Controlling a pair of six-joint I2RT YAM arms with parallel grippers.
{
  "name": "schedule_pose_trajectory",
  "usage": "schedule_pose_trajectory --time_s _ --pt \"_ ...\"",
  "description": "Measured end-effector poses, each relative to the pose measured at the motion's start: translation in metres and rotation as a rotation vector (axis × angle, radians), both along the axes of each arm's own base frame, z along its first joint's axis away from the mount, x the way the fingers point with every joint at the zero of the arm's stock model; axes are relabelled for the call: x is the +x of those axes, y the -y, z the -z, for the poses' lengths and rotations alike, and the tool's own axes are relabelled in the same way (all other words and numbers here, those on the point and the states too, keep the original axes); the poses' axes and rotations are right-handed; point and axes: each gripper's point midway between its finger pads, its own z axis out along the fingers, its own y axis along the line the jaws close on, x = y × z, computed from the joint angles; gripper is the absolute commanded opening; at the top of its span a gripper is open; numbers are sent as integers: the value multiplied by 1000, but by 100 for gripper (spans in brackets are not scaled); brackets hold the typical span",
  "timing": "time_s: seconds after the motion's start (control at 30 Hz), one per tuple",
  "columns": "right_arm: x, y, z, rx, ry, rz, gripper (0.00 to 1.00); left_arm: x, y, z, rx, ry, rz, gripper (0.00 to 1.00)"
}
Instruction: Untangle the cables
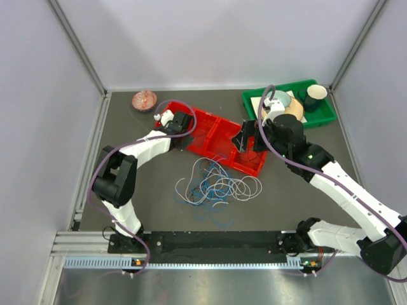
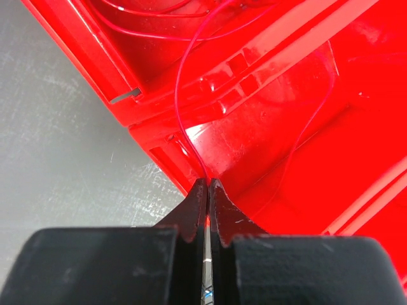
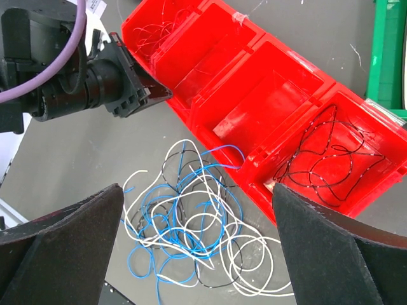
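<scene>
A loose tangle of white, blue and black cables [image 1: 216, 184] [image 3: 197, 222] lies on the dark table in front of the red tray [image 1: 216, 130] [image 3: 210, 136]. Black cables [image 3: 327, 159] sit in the tray's right compartment and red cables [image 3: 159, 32] in its left one. My left gripper [image 1: 191, 126] [image 2: 208, 181] [image 3: 162, 94] is at the tray's left end, shut on a thin red cable [image 2: 177, 89] that runs up into that compartment. My right gripper [image 1: 245, 141] [image 3: 197, 210] hangs open above the red tray, holding nothing.
A green tray [image 1: 318, 117] with a pale green bowl, a tan plate and a dark cup [image 1: 315, 95] stands at the back right. A pinkish bowl [image 1: 144, 100] sits at the back left. Grey walls enclose the table on three sides.
</scene>
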Motion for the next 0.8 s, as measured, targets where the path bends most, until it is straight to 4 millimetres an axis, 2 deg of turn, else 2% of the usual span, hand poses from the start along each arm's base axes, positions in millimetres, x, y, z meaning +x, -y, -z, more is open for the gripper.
schedule_pose_trajectory --time_s 0.13,0.27,0.47,0.73,0.8 --pt "0 0 0 0 0 0 99 -1 -2 -11 2 17 -1 0" --pt "0 0 0 0 0 0 99 3 -4 -35 -1 73 -4 0" --pt "0 0 0 0 0 0 99 19 -7 -83 29 193 9 0" --pt "-1 1 2 -2 -3 0 99 44 -29 -155 183 401 9 0" --pt "-2 1 1 -1 -2 0 99 50 -33 -180 214 457 2 0"
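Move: My left hand has the loose strand of the red cable pinched at the tray's near edge. The tray's leftmost compartment, where the rest lies coiled, is about 8 cm ahead, 8 cm to the left and 5 cm below. The empty second compartment is some 4 cm ahead and 3 cm right, the patterned bowl 17 cm ahead and 17 cm left, the blue and white cables 15 cm back and 10 cm right. From my right hand the leftmost compartment is some 16 cm ahead, 25 cm left and 24 cm down. I keep the red strand pinched in my shut left fingers and lift it, straight up at first and ever faster, about 18 cm in all. Partway up I add some 5 cm forward and a little left, above the tray's left end, while the wrist tips the fingertips up by nearly 30 degrees towards level. ##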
